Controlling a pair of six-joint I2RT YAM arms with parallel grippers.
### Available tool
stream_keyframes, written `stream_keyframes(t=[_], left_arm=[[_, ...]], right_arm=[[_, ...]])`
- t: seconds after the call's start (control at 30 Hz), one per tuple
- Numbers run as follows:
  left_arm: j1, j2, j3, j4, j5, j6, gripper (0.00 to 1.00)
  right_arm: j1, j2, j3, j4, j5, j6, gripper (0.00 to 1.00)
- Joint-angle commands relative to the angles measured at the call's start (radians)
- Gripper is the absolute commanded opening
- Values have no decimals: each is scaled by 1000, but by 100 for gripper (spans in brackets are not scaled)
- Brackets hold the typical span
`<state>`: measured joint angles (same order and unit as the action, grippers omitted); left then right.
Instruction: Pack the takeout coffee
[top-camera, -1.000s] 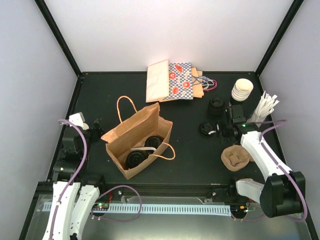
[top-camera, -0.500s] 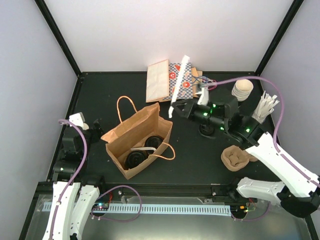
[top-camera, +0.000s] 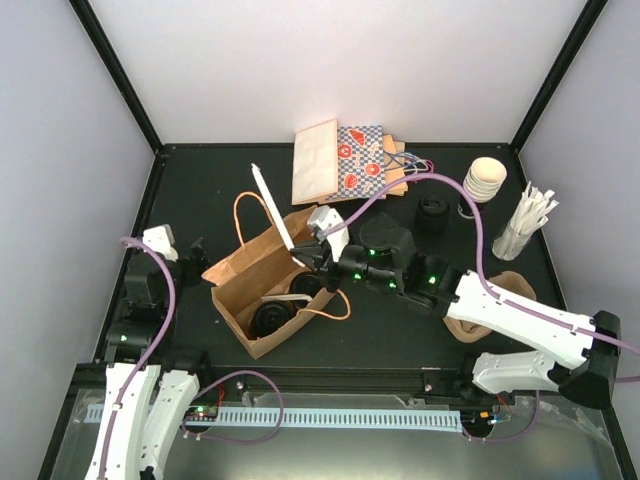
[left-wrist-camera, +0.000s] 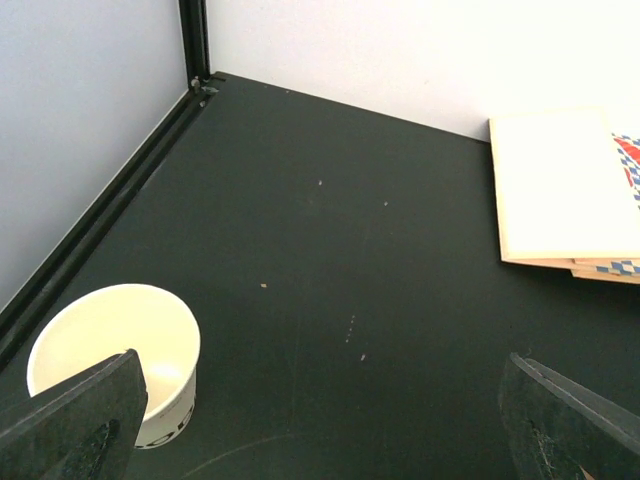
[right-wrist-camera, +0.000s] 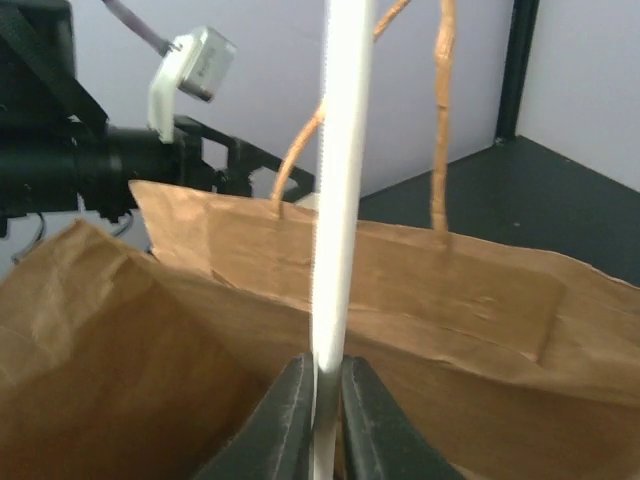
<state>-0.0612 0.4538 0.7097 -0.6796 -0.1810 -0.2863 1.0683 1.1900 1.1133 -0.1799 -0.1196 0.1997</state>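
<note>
The open brown paper bag (top-camera: 250, 262) stands left of centre. Inside it sit two takeout coffee cups, showing their black lids (top-camera: 270, 318) (top-camera: 308, 285), with a white straw lying between them. My right gripper (top-camera: 305, 258) hovers over the bag's right rim, shut on a long white wrapped straw (top-camera: 270, 205) that points up and back. In the right wrist view the straw (right-wrist-camera: 340, 190) is pinched between the fingers (right-wrist-camera: 322, 410), with the bag wall (right-wrist-camera: 470, 300) just behind. My left gripper (top-camera: 188, 256) rests open at the table's left edge beside a lidless cream cup (left-wrist-camera: 115, 350).
Flat paper bags (top-camera: 340, 165) lie at the back. A stack of cream cups (top-camera: 484, 180), a holder of wrapped straws (top-camera: 525, 220) and a black-lidded item (top-camera: 432, 213) stand at the back right. A brown cardboard piece (top-camera: 505, 283) lies partly under my right arm.
My right arm has swung from the right side of the table leftward, carrying the straw, and now holds it over the bag. The left arm has not moved.
</note>
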Motion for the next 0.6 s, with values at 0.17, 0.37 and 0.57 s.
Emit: stream_keyframes(t=[0.17, 0.37, 0.57], left_arm=[[-4, -18, 13, 31, 55, 42, 99], [-5, -28, 41, 24, 119, 58, 99], [-4, -22, 162, -12, 249, 20, 99]], right_arm=[[18, -66, -67, 186, 38, -275, 89], [16, -97, 23, 0, 215, -196, 100], [12, -76, 192, -394, 313, -25, 100]])
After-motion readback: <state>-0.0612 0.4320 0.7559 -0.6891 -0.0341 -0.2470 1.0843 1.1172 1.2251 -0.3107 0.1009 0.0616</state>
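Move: The right hand holds a white wrapped straw upright over the bag, whose middle lies about 7 cm to its left, 2 cm back and some 20 cm below. Inside the bag, one black cup lid is nearly under the hand, 2 cm to the left; the other is about 7 cm back and 11 cm left. An earlier straw lies across them, roughly 6 cm left and 2 cm back. From the left hand the bag is about 17 cm right, 6 cm back and 12 cm below. Drifting barely half a centimetre back and left, the right hand opens its fingers wide and lets go of the straw over the bag, then draws off up and to the right, about 5 cm up, with a little forward, its wrist rolling some 15 degrees and then turning clockwise. Late on, the empty, open left hand starts right and up by a couple of centimetres, swinging clockwise. ##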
